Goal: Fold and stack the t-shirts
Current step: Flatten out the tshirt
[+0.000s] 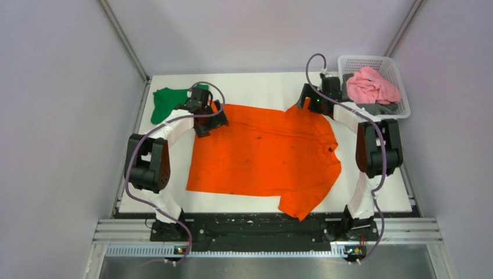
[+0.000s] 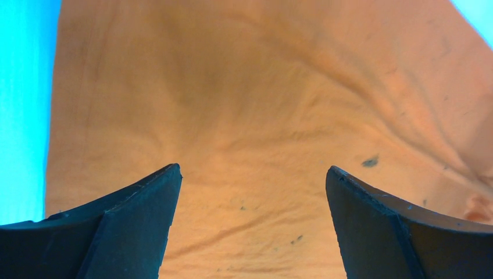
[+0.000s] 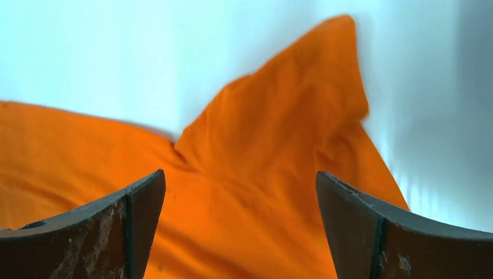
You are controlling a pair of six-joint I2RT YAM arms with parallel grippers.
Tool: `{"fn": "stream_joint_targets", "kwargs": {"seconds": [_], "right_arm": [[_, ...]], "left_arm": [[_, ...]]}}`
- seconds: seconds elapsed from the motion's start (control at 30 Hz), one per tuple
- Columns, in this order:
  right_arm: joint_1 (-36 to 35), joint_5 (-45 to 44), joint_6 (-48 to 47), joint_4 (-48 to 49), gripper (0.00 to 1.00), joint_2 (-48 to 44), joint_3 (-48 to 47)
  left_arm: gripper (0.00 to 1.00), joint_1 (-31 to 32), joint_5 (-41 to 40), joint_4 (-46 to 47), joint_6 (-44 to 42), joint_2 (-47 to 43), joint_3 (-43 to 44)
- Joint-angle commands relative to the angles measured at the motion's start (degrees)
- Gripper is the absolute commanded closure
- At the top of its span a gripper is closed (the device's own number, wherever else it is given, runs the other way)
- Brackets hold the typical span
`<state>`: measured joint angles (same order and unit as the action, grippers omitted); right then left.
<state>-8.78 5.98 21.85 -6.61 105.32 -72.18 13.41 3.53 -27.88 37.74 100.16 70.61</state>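
Note:
The bright orange t-shirt (image 1: 264, 156) with small dark specks lies spread flat on the white table, one sleeve toward the near edge. My left gripper (image 1: 207, 118) is open over the shirt's far left corner; its wrist view shows orange cloth (image 2: 250, 116) between the spread jaws (image 2: 253, 174). My right gripper (image 1: 307, 103) is open over the far right sleeve; its wrist view shows that sleeve (image 3: 279, 133) between the spread jaws (image 3: 239, 180). A dark green shirt (image 1: 168, 102) lies crumpled at the far left. A pink garment (image 1: 371, 85) and a grey one (image 1: 381, 108) lie in the basket.
A white plastic basket (image 1: 401, 78) stands at the table's far right corner. The white table (image 1: 261, 87) is walled by grey panels on the left, right and back. A black rail runs along the near edge by the arm bases.

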Motion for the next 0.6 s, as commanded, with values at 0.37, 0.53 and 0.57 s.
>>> {"fn": "stream_joint_targets", "kwargs": {"seconds": [0.37,0.53,0.57], "right_arm": [[-0.59,-10.12,-2.24,-6.17,0.01,30.79,-35.81],[0.0,-11.15,-0.97,-7.53,0.01,38.41,-46.46],[0.27,-11.22,-1.0,-8.33,0.01,40.11,-48.84]], "left_arm": [[0.01,0.19,-1.42,-2.41,-3.36,19.24,19.97],[0.01,0.13,-2.95,-5.49,-4.16,27.02,30.73],[0.01,0.13,-2.94,-5.53,-4.18,28.22,32.32]]}}
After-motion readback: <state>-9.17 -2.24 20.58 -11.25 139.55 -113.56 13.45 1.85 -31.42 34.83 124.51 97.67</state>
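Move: About 14 cm ahead of the left hand and straight in line lies the far edge of the orange t-shirt, with the folded green t-shirt some 15 cm ahead and 14 cm to that hand's left; the cloth is about 5 cm below. For the right hand, the orange t-shirt's far right corner is roughly 11 cm ahead, 3 cm to the right and 6 cm below. The laundry basket stands about 12 cm ahead and 25 cm to the right of this right hand. Sweeping forward over the orange t-shirt towards its far edge, both hands come down as they go, fingers wide open. The right drops about 5 cm early and then runs level, some 15 cm out to beside the far right corner; the left rises slightly, then sinks towards the cloth, going about 10 cm forward. Both end with fingertips low on the orange t-shirt, pushing it outward. ##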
